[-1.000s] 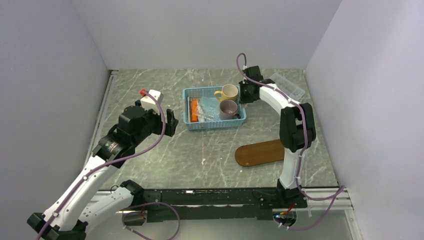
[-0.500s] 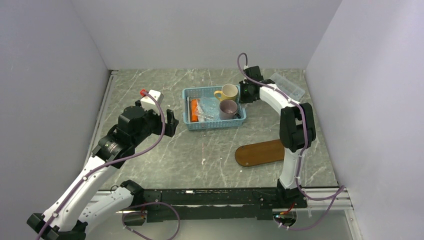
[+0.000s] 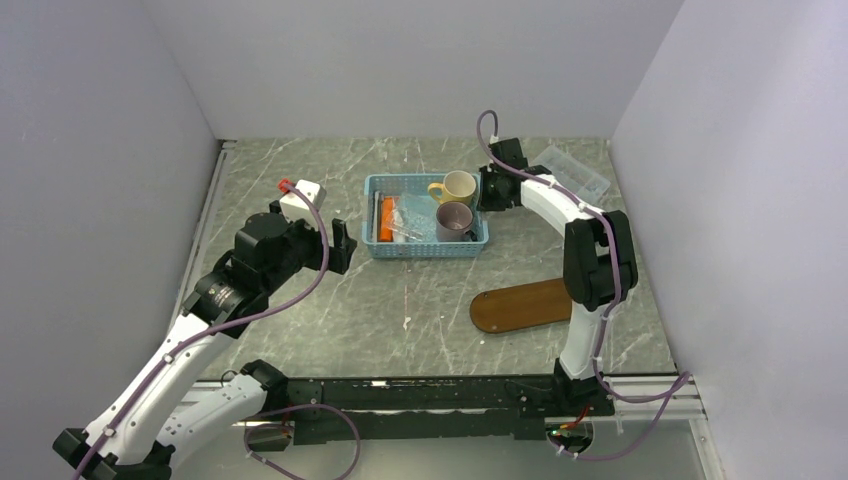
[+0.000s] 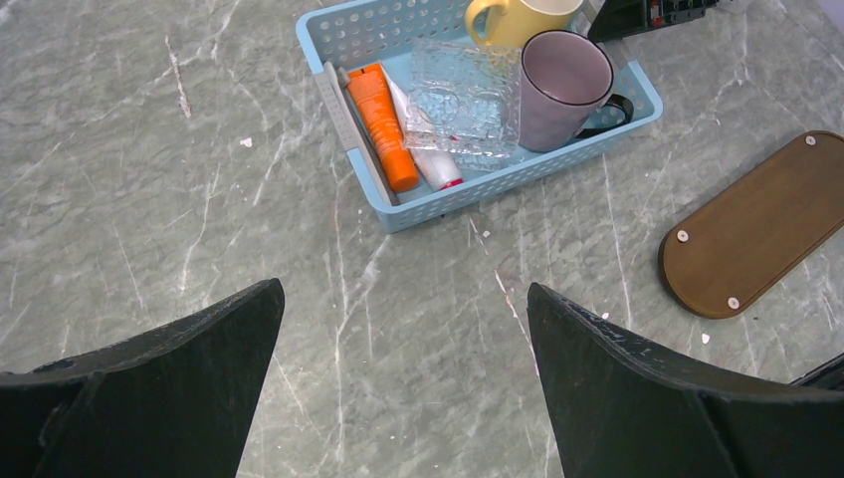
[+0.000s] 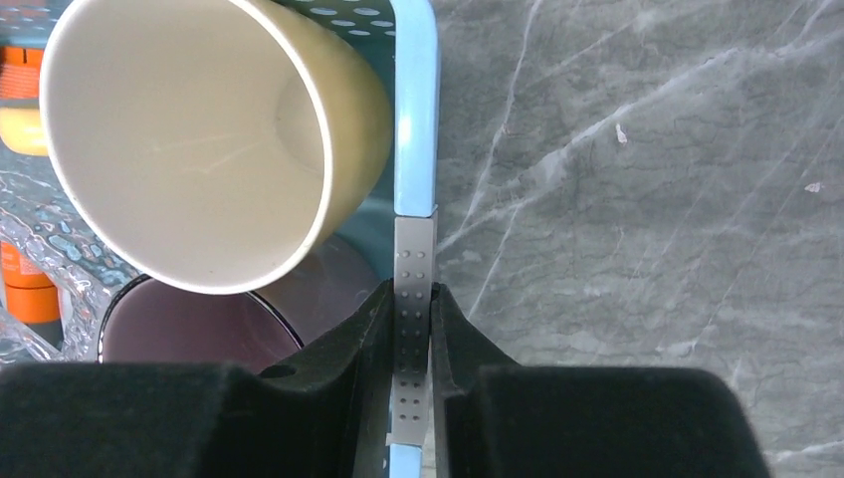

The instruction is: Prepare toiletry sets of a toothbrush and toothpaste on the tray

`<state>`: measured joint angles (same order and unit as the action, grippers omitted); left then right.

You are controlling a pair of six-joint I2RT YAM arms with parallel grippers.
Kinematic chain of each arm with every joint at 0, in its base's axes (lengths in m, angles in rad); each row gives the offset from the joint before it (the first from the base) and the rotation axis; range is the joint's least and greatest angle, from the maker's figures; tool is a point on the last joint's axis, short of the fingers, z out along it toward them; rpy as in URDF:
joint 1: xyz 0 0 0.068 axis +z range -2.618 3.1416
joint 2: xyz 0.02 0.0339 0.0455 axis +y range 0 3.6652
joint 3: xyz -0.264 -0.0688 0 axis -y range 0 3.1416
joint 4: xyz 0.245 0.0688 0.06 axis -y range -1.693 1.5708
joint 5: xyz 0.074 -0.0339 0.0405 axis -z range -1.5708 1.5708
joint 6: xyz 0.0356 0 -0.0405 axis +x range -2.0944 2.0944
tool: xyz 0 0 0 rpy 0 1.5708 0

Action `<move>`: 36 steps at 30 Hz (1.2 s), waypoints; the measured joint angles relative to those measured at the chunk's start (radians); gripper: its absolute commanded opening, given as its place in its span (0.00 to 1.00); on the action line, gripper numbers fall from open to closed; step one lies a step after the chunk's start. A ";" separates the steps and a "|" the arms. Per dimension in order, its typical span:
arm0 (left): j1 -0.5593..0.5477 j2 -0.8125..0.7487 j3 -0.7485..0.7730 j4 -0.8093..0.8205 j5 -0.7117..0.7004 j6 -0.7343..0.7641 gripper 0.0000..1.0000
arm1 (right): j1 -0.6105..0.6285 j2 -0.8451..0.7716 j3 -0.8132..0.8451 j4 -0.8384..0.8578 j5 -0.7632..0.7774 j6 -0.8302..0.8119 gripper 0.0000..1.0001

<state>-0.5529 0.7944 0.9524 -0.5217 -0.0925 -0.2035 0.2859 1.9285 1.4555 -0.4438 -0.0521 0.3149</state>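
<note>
The dark wooden tray [image 3: 520, 305] lies bare at the front right, and it also shows in the left wrist view [image 4: 761, 224]. A blue basket [image 4: 518, 174] holds the orange toothpaste [image 4: 383, 129], a white toothpaste [image 4: 430, 161] partly under a clear box [image 4: 466, 95], and a grey toothbrush [image 4: 343, 119] along its left wall. I cannot make out the whitish toothbrush. My right gripper [image 5: 412, 291] is shut on the basket's right wall [image 5: 415, 119]. My left gripper [image 4: 403, 289] is open and empty above the table, left of the basket.
A yellow cup [image 3: 460, 185] and a mauve cup [image 3: 455, 220] stand in the basket's right end. Another clear box [image 3: 575, 172] lies at the back right. A white block with a red part [image 3: 300, 193] is mounted on the left arm.
The right gripper has shifted slightly, and the basket's near edge has moved a little towards the back. The left arm has barely moved.
</note>
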 measured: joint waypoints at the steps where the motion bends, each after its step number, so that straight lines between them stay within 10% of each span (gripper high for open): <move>1: 0.000 0.000 0.000 0.000 0.000 0.000 0.99 | 0.000 0.000 0.000 0.000 0.003 0.002 0.27; 13: 0.000 0.000 0.000 0.000 0.000 0.000 0.99 | 0.015 -0.068 -0.019 -0.056 0.057 0.018 0.51; 36: 0.000 0.000 0.000 -0.007 0.017 0.000 0.99 | -0.186 -0.578 -0.420 -0.209 0.298 0.181 0.53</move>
<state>-0.5533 0.7948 0.9524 -0.5289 -0.0753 -0.2039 0.1001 1.3506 1.0359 -0.6525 0.2455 0.4957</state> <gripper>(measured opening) 0.992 0.531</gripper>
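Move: My right hand grips the middle of the basket's right rim. The brown board, the likely tray, lies about 24 cm back and 10 cm to its right, some 6 cm lower. The yellow mug stands 5 cm left and 3 cm ahead of my fingers, the purple mug 6 cm left and 4 cm back. From my left hand, the board is about 35 cm right, 4 cm back and 25 cm below. I open my right fingers to about half wide and let go of the basket's right rim, easing back a little, then lift about 6 cm clear. From there I sweep about 15 cm right and 13 cm back towards the brown board, turning the wrist clockwise some 30 degrees and sinking slightly at the end. ##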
